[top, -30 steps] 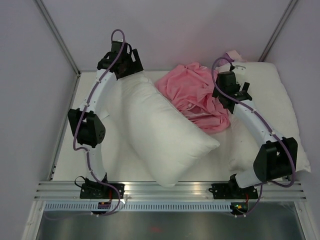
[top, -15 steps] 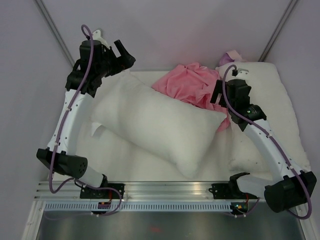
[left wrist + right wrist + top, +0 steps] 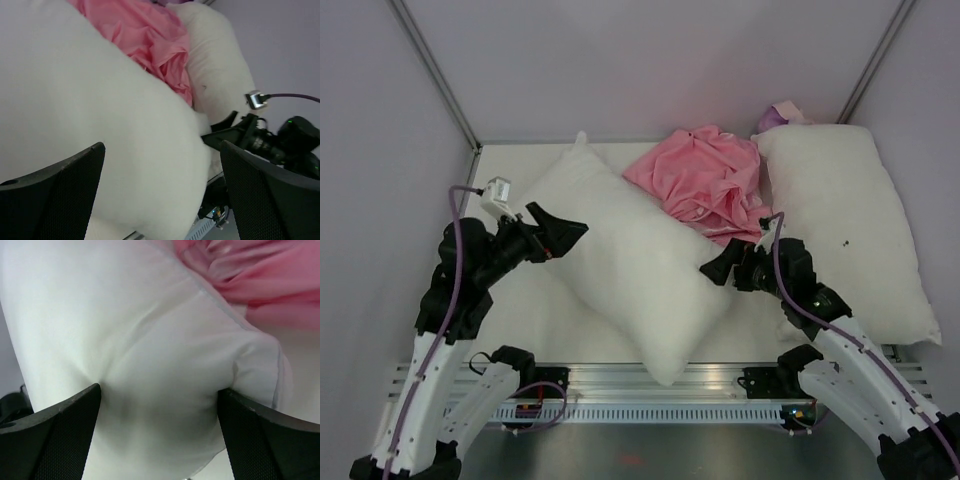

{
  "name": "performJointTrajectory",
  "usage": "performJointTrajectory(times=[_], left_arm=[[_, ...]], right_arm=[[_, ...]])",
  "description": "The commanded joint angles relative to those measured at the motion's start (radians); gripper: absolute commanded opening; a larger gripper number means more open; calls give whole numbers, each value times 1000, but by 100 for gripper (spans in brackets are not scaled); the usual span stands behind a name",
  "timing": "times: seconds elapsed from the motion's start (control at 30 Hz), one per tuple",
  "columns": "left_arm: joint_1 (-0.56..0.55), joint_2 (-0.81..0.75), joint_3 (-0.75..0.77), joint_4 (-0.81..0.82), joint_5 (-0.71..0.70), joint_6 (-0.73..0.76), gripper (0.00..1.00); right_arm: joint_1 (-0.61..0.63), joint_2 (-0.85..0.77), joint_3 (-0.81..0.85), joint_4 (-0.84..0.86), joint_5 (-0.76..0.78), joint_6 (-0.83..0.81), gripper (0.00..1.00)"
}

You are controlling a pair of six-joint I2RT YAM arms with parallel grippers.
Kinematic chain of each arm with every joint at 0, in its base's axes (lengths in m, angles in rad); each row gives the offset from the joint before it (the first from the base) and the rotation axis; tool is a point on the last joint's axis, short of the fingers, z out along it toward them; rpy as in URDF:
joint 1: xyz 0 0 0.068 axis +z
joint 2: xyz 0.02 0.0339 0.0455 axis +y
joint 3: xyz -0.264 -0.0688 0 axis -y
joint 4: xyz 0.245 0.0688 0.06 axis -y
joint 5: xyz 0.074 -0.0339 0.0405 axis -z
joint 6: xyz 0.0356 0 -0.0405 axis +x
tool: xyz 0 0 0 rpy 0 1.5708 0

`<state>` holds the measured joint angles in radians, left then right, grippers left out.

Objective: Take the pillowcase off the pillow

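The pillow (image 3: 630, 260), plump and plain white, lies diagonally across the middle of the table, bare of any cover. Behind it the pink pillowcase (image 3: 705, 185) sits in a crumpled heap, partly against the pillow's far side. My left gripper (image 3: 555, 232) stands open at the pillow's left flank. In the left wrist view the pillow (image 3: 100, 90) fills the space ahead of that gripper (image 3: 162, 150), and the pillowcase (image 3: 150, 35) lies beyond. My right gripper (image 3: 725, 265) is open at the pillow's right edge. Its wrist view shows the seamed pillow (image 3: 150, 330) bulging between its wide jaws (image 3: 160, 390).
A second white pillow (image 3: 840, 230) with small dark specks lies along the right side, touching the pillowcase. A small purple thing (image 3: 780, 112) peeks out behind it. Walls close the back and sides, and a metal rail (image 3: 650, 378) runs along the near edge.
The left gripper was already open and rose away from the pillow's far end. Both arms pulled back toward the near edge, the right one leaving the pillowcase.
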<state>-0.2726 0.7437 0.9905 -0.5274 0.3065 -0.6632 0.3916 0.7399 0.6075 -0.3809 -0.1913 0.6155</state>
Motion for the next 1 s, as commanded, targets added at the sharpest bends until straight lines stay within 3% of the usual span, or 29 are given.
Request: performJointTrajectory(times=[0.0,0.13,0.27,0.33,0.43,0.57,0.6,0.77,0.97], left_arm=[[-5,-84,17,21,131,-46,100],[-5,-164,30,-49,115,-44,100],[-5,-187,27,-78,124,-47,100],[-4,-182,23,-85,144,-47,100],[-4,-204,19,-103,175,-49,100],[-4,-239,22,-180,148,-15,100],[-4,-259,20,-196,141,-6,100],[-4,-316,-4,-256,135,5,100],[-4,-394,-93,-244,137,-22,100]], right_arm=[[91,3,-150,247,-240,234,98],[223,113,-169,403,-123,274,98],[373,433,-25,597,-36,267,98],[435,616,73,594,-7,215,98],[464,760,274,490,152,141,98],[464,771,346,389,309,21,98],[466,765,382,294,347,-3,98],[466,609,345,27,683,-74,98],[466,386,209,-139,765,-40,98]])
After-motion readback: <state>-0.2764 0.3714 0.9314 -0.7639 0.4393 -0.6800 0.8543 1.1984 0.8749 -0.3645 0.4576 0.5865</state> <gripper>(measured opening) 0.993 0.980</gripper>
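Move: The white pillow's middle lies about 19 cm left and 6 cm ahead of the right hand, 9 cm lower, its right corner already at the open fingers. The pink pillowcase lies roughly 23 cm straight ahead of that hand, 14 cm lower; the second pillow is 12 cm ahead and 31 cm to its right. From the left hand, the pillow's middle is about 6 cm ahead, 12 cm right and 23 cm below. The open right hand shoves the pillow left, about 20 cm, then swings back right; left hand retreats 10 cm. ##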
